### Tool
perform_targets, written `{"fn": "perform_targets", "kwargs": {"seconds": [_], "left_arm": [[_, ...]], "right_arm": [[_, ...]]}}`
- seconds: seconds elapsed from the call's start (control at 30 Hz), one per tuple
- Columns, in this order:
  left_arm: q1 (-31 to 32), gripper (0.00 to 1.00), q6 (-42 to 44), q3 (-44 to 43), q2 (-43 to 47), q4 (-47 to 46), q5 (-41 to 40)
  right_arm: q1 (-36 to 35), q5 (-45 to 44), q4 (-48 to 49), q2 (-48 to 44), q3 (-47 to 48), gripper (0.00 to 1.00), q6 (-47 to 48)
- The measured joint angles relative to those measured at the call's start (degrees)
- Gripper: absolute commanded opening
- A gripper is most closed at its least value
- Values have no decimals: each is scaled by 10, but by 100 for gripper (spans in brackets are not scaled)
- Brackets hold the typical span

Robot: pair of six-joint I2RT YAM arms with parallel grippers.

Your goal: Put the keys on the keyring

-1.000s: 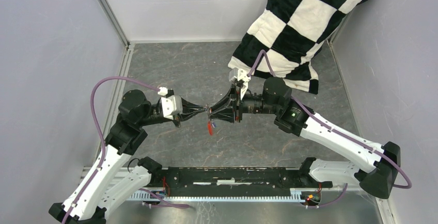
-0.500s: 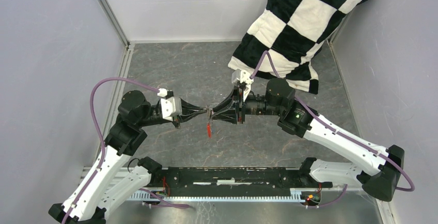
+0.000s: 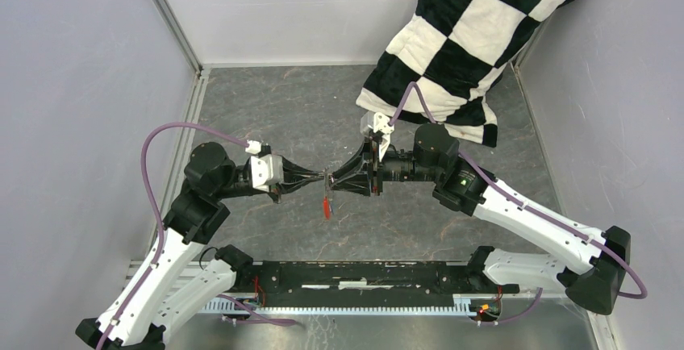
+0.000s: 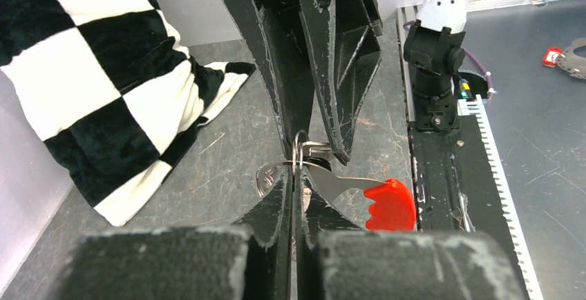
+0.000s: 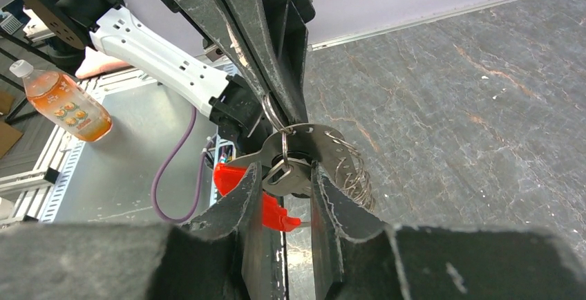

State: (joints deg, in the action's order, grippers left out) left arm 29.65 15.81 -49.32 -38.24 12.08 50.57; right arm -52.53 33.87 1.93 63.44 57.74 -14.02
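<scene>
Over the middle of the table my two grippers meet tip to tip. The left gripper (image 3: 322,176) (image 4: 296,175) is shut on the keyring (image 4: 298,142), a thin grey loop standing edge-on between its tips. The red tag (image 3: 326,204) (image 4: 390,203) (image 5: 229,175) hangs below on a flat metal piece. My right gripper (image 3: 331,177) (image 5: 283,175) is shut on a silver key (image 5: 296,173) by its head, and the ring (image 5: 284,144) passes through the key's hole. A coiled wire part (image 5: 354,175) hangs beside it. The key's blade is hidden.
A black and white checkered cloth (image 3: 464,35) (image 4: 90,72) lies at the back right corner. Grey walls close the left, back and right sides. A black rail (image 3: 363,273) runs along the near edge. A bottle of orange drink (image 5: 65,103) stands off the table.
The right arm's wrist has shifted slightly right and turned a little. The red tag has swung slightly. Both grips are unchanged.
</scene>
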Motion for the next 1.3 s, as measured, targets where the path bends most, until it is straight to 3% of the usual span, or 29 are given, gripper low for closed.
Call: {"fn": "perform_targets", "kwargs": {"seconds": [0.5,0.67,0.83,0.93,1.13,1.3], "left_arm": [[0,2,-15,0,-4,1,23],[0,2,-21,0,-5,3,34],[0,2,-21,0,-6,0,41],[0,2,-20,0,-6,-2,51],[0,2,-20,0,-7,2,69],[0,2,-20,-3,-12,6,81]], "right_arm": [[2,41,8,16,-5,10,-1],[5,64,10,25,-3,27,0],[5,60,-59,28,36,60,35],[6,41,-112,25,66,67,70],[8,26,-145,6,97,70,137],[9,49,-112,6,98,61,155]]}}
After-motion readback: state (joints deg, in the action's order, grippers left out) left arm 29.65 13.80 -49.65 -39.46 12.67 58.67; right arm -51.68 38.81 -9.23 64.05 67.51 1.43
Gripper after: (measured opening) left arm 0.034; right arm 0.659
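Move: The right fingers still hold the black fob, which sits practically at that hand's point. The small ring pinched in the left fingertips lies about 2 cm to the left of it, some 1 cm ahead and 1 cm above. The red handle hangs about 8 cm back, 1 cm left and 5 cm lower. From the left hand the fob is some 2 cm right, 1 cm back and 1 cm below. Right hand eases back and down, opens off the fob and rises about 4 cm; left keeps the ring, drawing back. ##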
